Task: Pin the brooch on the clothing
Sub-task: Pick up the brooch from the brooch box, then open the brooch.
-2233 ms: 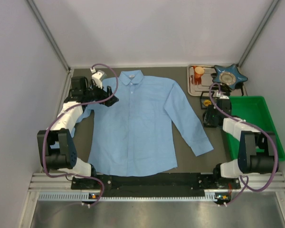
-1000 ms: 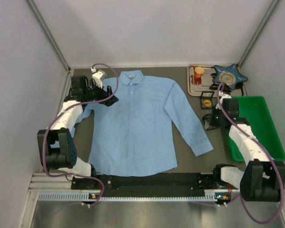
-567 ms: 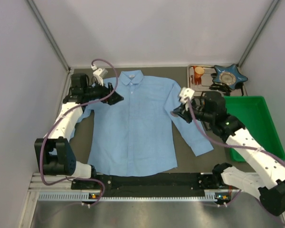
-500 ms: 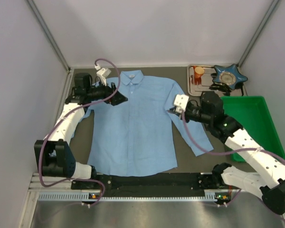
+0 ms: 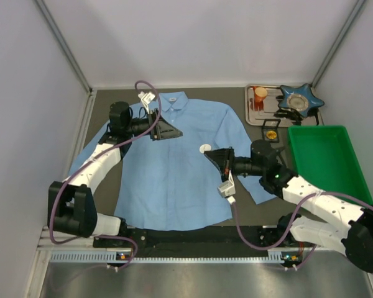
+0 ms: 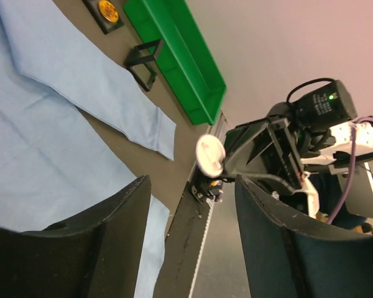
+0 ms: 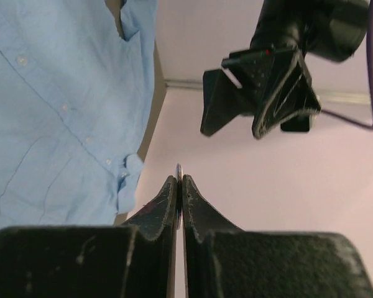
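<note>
The clothing (image 5: pixel 174 180) is a light blue button-up shirt lying flat and face up on the dark table. The brooch (image 5: pixel 204 149) is a small white round disc, held in the air over the shirt's chest. My right gripper (image 5: pixel 211 154) is shut on it. In the right wrist view only the brooch's thin edge (image 7: pixel 179 169) shows between the closed tips of the right gripper (image 7: pixel 179 180). My left gripper (image 5: pixel 173 131) hovers open over the shirt near the collar, holding nothing. The left wrist view looks between the left gripper's (image 6: pixel 193 248) fingers at the brooch (image 6: pixel 209 155).
A green bin (image 5: pixel 326 161) stands at the right. Behind it are a metal tray (image 5: pixel 261 99) with an orange cup, and a blue star-shaped dish (image 5: pixel 301 98). A small black box with an orange disc (image 5: pixel 271 133) sits by the sleeve.
My right arm has swung from the right side of the table to over the shirt, carrying the brooch. My left gripper has moved right over the chest, its jaws narrowing.
</note>
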Controlling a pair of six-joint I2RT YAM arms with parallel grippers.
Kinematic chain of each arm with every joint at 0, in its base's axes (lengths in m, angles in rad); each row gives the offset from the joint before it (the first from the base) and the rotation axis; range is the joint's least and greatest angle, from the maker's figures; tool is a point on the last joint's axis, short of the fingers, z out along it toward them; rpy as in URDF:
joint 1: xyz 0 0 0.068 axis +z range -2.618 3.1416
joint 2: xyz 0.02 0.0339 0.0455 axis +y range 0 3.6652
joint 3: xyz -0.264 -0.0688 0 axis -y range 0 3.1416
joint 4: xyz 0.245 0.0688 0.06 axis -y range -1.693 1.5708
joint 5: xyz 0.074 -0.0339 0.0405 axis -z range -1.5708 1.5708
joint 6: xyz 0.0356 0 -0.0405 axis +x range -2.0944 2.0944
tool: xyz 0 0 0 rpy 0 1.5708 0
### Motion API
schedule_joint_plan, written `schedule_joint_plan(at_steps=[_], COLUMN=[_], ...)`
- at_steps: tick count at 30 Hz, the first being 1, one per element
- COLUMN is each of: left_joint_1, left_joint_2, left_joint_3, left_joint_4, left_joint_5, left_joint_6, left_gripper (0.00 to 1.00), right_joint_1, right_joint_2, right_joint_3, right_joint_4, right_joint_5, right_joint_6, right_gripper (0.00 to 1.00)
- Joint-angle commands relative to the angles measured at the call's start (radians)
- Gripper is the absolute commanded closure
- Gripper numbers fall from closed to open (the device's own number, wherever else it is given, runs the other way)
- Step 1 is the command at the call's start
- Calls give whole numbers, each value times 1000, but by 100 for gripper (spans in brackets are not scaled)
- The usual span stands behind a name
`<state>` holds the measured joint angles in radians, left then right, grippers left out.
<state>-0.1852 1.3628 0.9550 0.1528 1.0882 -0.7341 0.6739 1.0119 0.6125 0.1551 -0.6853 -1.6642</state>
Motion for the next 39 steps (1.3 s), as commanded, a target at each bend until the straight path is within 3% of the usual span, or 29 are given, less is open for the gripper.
schedule_joint_plan(at_steps=[1,13,33,39], left_joint_1=[-26,-86,-158,-172], left_joint_2=[36,99,108,108], left_joint_3=[-36,-45,-9,-2], left_joint_4=[219,251,151,152], left_joint_5=[56,160,216,228], left_joint_6=[-204,-211,-103,-97], left_gripper=[39,53,56,64], right_joint_1=[61,89,108,113], right_joint_2=[16,11,31,34], right_joint_3=[-28,-50,-45,-43], right_joint_4=[169,158,169,166], right_joint_5=[-62,-88,-60,-56], right_joint_6=[-158,-180,-210,-216], right_gripper=[100,100,100,100])
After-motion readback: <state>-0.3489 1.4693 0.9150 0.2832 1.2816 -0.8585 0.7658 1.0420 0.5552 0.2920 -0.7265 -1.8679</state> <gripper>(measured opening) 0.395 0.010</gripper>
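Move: The brooch, still pinched in the right fingertips, lies some 10 cm to the right of the left hand, about 5 cm back and roughly level. For the right hand, the left gripper waits about 11 cm to its left and 6 cm ahead. The shirt collar is some 16 cm ahead and 3 cm left of the left hand; the shirt's middle is 12 cm back and 3 cm left, both about 25 cm below. Left hand, narrowing its fingers, reaches 8 cm back-right towards the brooch; right hand carries it 4 cm back-left. ##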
